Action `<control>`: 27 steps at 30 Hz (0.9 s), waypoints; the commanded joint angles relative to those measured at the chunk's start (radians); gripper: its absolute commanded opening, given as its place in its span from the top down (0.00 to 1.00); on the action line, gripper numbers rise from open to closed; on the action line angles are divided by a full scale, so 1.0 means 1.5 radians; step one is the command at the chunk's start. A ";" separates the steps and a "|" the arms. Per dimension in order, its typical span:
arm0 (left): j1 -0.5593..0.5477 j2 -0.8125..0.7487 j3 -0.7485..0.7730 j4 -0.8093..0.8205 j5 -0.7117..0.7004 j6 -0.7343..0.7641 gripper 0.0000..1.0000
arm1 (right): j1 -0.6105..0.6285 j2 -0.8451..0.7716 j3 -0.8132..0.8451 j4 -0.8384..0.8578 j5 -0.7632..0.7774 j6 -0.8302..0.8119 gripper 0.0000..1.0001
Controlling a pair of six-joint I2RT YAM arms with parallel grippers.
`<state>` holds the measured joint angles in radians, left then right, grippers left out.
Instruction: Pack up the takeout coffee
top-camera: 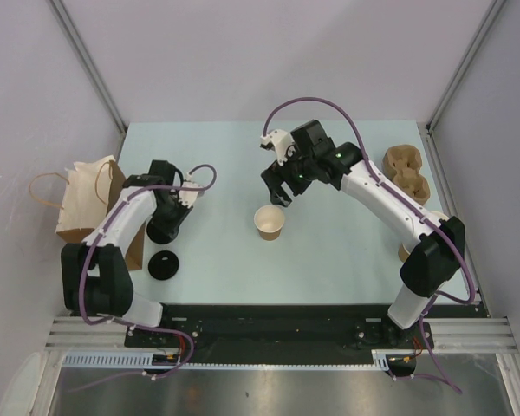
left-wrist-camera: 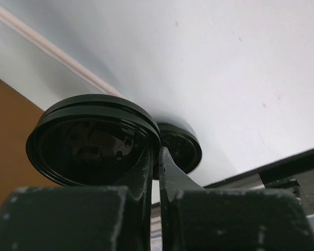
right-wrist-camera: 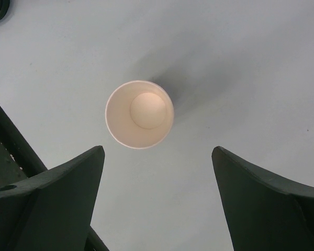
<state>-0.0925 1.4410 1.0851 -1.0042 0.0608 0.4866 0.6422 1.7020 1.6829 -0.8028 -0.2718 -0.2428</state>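
Observation:
The takeout coffee's paper cup point(top-camera: 269, 222) stands upright and lidless in the middle of the table, its pale inside showing point(right-wrist-camera: 139, 114). My right gripper point(top-camera: 280, 191) hangs just behind and above it, open, and the cup lies beyond its fingertips point(right-wrist-camera: 157, 148). My left gripper point(top-camera: 164, 230) is at the left beside the paper bag point(top-camera: 91, 204), shut point(left-wrist-camera: 158, 152) on the rim of a round black lid point(left-wrist-camera: 89, 138). A second black lid point(top-camera: 164, 264) lies flat on the table near it point(left-wrist-camera: 182, 147).
The brown bag point(left-wrist-camera: 10, 151) stands open against the left wall. A moulded pulp cup carrier point(top-camera: 406, 170) lies at the back right. Something brown point(top-camera: 404, 252) sits partly hidden behind the right arm's base.

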 commanded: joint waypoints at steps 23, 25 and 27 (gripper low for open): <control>0.018 0.409 0.447 0.081 -0.006 0.021 1.00 | -0.036 0.005 -0.003 0.004 -0.022 0.014 0.10; 0.030 0.436 0.474 0.085 0.013 0.021 1.00 | -0.040 0.005 -0.005 0.004 -0.023 0.015 0.10; 0.038 0.458 0.520 0.075 0.017 0.026 1.00 | -0.042 0.005 -0.010 0.005 -0.025 0.016 0.10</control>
<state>-0.0700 2.0846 1.7351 -0.8921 0.0502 0.5007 0.5907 1.7058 1.6798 -0.8024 -0.2947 -0.2359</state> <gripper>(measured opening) 0.054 0.896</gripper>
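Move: The left hand holds a black lid by its rim; the clear table it carries this towards lies about 19 cm straight ahead and some 5 cm below. The straw lies about 7 cm ahead and 3 cm left, the other lid 5 cm back and 3 cm left, and the paper cup 5 cm ahead and 27 cm right. From the right hand that clear table is about 11 cm ahead, 29 cm left and 18 cm lower. The left hand keeps its shut fingers pinched on the black lid's rim and carries the lid quickly forward about 19 cm, away from the other lid and beyond the straw, out over the clear far part of the table, dipping, lifting a little and dipping again to end some 2.5 cm lower. Its wrist stays nearly fixed, the fingertips only swinging outward by some 5 to 10 degrees, while the wide-open right hand near the cup eases barely 2 cm to the right and forward without touching it. ##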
